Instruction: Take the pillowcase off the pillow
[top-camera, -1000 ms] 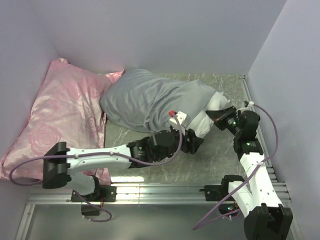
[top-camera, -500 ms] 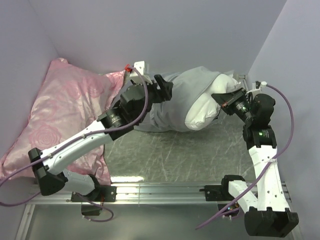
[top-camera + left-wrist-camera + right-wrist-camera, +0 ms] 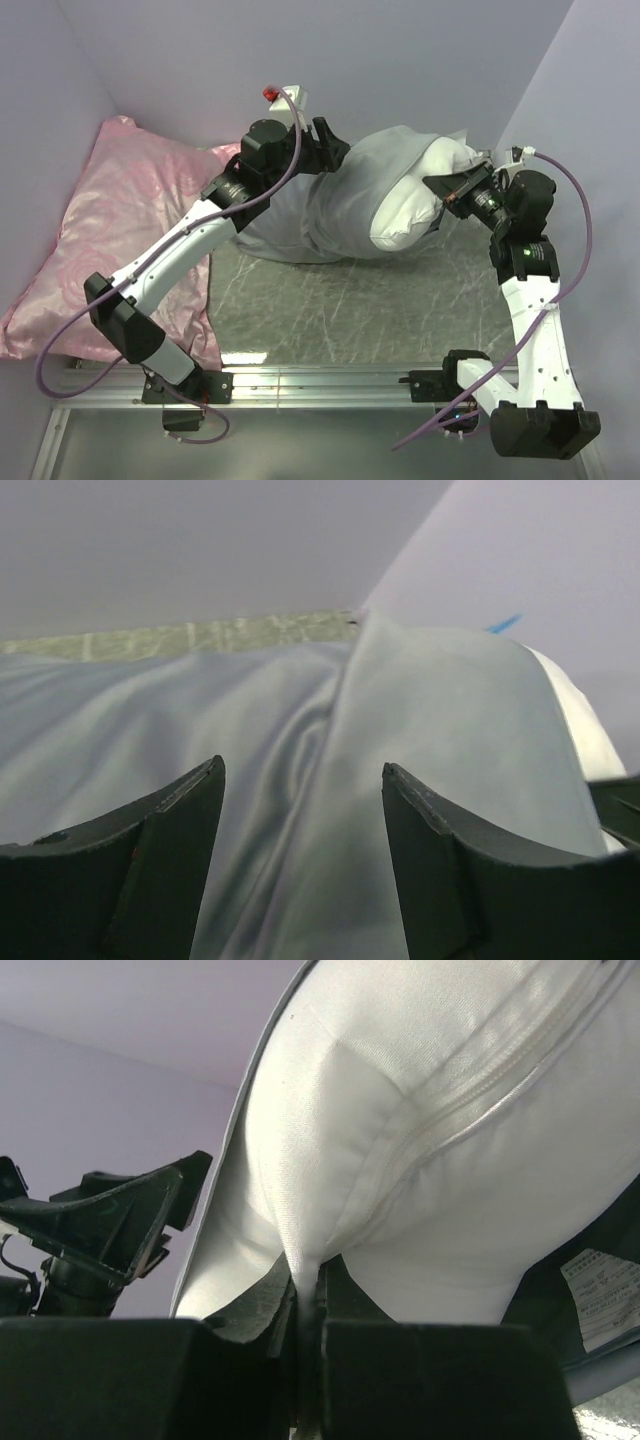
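The grey pillowcase [image 3: 315, 210] lies bunched at the back of the table, with the white pillow [image 3: 408, 205] sticking out of its right end. My right gripper [image 3: 443, 190] is shut on a pinched fold of the pillow [image 3: 420, 1130], near a zipped seam, and holds that end up; the fabric runs down between its fingertips [image 3: 308, 1285]. My left gripper [image 3: 328, 152] hovers open over the pillowcase's top left. In the left wrist view its gripper [image 3: 300, 770] straddles a ridge of the grey pillowcase [image 3: 420, 740] with nothing gripped, and the pillow [image 3: 585, 740] shows at the right.
A shiny pink rose-patterned pillow [image 3: 120, 230] fills the left side against the wall. Lilac walls close in the back and both sides. The marble table top [image 3: 340, 300] spreads in front of the pillowcase, and a metal rail [image 3: 330, 385] runs along the near edge.
My left arm has swung from the middle of the table up to the back over the pillowcase, with its jaws a little wider. My right gripper has lifted the pillow end, and more white shows.
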Tool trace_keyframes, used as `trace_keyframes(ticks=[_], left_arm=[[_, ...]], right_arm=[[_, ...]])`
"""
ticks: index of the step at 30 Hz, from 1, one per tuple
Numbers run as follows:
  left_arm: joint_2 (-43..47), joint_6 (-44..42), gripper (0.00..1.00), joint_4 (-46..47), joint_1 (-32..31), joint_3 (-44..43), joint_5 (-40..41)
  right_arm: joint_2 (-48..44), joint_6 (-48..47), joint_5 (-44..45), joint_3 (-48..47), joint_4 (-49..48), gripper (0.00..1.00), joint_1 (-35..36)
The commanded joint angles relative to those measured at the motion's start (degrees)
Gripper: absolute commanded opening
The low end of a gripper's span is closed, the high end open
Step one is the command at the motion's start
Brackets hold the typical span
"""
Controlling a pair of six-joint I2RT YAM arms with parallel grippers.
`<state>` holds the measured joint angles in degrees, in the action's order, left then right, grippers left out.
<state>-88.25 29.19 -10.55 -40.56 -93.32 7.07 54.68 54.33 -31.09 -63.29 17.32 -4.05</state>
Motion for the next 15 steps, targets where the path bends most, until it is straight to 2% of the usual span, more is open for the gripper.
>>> trace_keyframes(ticks=[1, 4, 9, 12, 13, 15], left_arm=[[-1.66, 0.07, 0.69, 2.54, 0.91, -3.71, -10.75], [-4.11, 0.52, 0.69, 1.59, 1.79, -6.16, -14.36], [-7.20, -0.01, 0.67, 0.00, 1.97, -9.43, -13.31], [-8.25, -0.19, 0.52, -0.70, 2.06, -10.48, -13.49], [-8.52, -0.19, 0.39, -0.53, 2.06, -10.39, -13.49], [-8.61, 0.16, 0.23, -0.09, 2.23, -10.22, -13.84]], right_arm=[[-0.45, 0.69, -1.87, -6.14, -6.95, 0.00, -0.43], [0.34, 0.43, -1.78, -7.81, -6.34, 0.00, -0.43], [0.87, 0.78, -2.04, -9.05, -6.34, 0.00, -0.43], [1.22, 0.61, -2.04, -10.27, -5.63, 0.00, -0.34], [1.40, 0.61, -2.04, -11.06, -5.46, 0.00, -0.43], [1.66, 0.69, -2.04, -11.68, -5.28, 0.00, -0.34]])
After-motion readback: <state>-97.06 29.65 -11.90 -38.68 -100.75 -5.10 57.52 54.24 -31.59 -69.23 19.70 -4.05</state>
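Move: The left hand, open, has the raised fold of the grey pillowcase about 4 cm to its right, 3 cm ahead and 3 cm lower. The pillow's bare white end bulges some 14 cm to this hand's right, about 4 cm nearer the bases and a little lower. From the right hand, still pinching that white end, the fold lies roughly 14 cm to the left and 6 cm ahead, at about its own height. Rightward first, then easing forward and down, the left hand travels about 4 cm onto the raised pillowcase fold, swinging some 10 degrees clockwise. Its fingers, still wide on the way in, close at the last and pinch the fold between them. The right hand keeps its shut grip on the pillow's white end and lifts it some 2 cm. ##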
